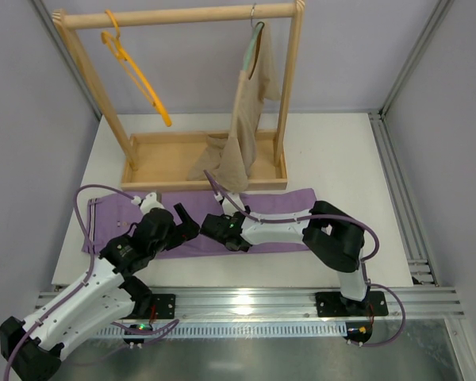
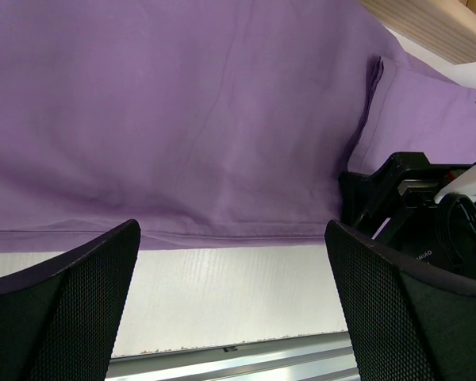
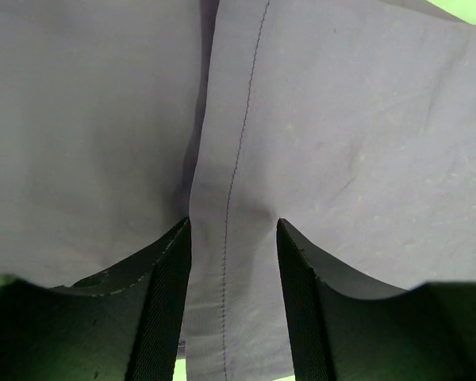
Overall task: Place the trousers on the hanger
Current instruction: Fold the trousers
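The lilac trousers (image 1: 278, 202) lie flat across the white table in front of the wooden rack. The orange-yellow hanger (image 1: 135, 75) hangs bare at the left end of the rack's top bar. My left gripper (image 1: 186, 221) is open over the near hem of the trousers (image 2: 182, 119), holding nothing, its wide gap (image 2: 232, 230) over the hem and bare table. My right gripper (image 1: 212, 228) presses down on the middle of the trousers (image 3: 341, 119). Its jaws (image 3: 232, 226) stand partly apart, astride a seamed strip of the cloth that fills the gap between them.
The wooden rack (image 1: 182, 16) has a tray base (image 1: 166, 171) just behind the trousers. A beige garment (image 1: 250, 103) on a grey-green hanger drapes into that tray on the right. An aluminium rail (image 1: 246, 302) runs along the near table edge. The right arm's black gripper body (image 2: 412, 206) is close beside my left fingers.
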Controlling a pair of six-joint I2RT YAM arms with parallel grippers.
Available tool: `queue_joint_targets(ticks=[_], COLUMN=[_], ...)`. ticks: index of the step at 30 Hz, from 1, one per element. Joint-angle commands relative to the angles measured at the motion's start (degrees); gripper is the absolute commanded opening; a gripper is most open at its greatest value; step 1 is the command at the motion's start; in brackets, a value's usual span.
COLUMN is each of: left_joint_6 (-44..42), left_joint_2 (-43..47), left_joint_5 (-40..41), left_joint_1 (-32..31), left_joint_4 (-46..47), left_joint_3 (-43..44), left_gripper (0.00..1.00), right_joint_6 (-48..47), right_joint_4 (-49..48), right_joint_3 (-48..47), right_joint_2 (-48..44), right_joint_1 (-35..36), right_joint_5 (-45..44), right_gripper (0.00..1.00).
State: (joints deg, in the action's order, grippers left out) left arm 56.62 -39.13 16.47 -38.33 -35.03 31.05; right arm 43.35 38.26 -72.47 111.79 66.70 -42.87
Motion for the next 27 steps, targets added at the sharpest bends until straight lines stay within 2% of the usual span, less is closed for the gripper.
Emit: queue_joint_targets(ticks=[1,12,14,20,22,25,27], left_joint_6=[-0.11,0.24,0.42,0.68,0.77,0.86,0.69], left_joint_2=[-0.68,-0.24,0.02,0.55,0.46,0.55,0.38], left_joint_5=[0.05,0.76,0.93,1.11,1.2,1.28,1.55], left_joint_1=[0.27,0.36,0.36,0.36,0.27,0.36,0.36], left_joint_4=[1.1,0.4,0.05,-0.13,-0.13,-0.22,-0.13], left_joint_3=[2.09,1.56,1.56,1.38,1.47,1.38,1.65], left_gripper=[0.99,0.99,0.99,0.99,0.99,0.99,0.99], right_joint_6=[0.95,1.29,1.21,2.09,2.52,2.44,2.18], right_joint_4=[2.26,-1.61,-2.05,-2.66,-2.14,-2.22,-2.31], right_joint_3=[0.48,1.8,1.8,2.24,2.15,2.33,2.68], right_joint_2=[-2.8,-1.4,-0.87,-0.69,-0.26,-0.17,-0.43], right_joint_1=[0.54,0.54,0.45,0.54,0.45,0.36,0.36], right_joint_5=[-3.09,0.86,1.47,2.44,2.53,2.71,2.71], right_gripper=[0.5,0.49,0.45,0.22,0.19,0.04,0.04])
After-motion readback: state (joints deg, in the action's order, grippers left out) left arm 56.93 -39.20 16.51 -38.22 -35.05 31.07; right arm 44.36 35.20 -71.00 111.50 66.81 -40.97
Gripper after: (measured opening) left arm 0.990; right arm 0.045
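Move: Just under the right hand's half-open fingers, around 1 cm to their left and 1 cm lower, lies the hem of the folded-over trouser leg. The trousers' near edge runs some 7 cm back from this hand, the tray's near edge about 11 cm straight ahead, and the trousers' right-hand fold about 25 cm to its right. From the left hand the hem is roughly 10 cm to the right, 1 cm ahead and 9 cm below. Closing from half open to nearly shut, the right fingers pinch the hem of the folded-over leg between their tips. The right hand barely travels: after a short wait it eases left and down by about 1 cm in all as the fingers shut, its left side rolling up a few degrees, still pointing forward and down. ##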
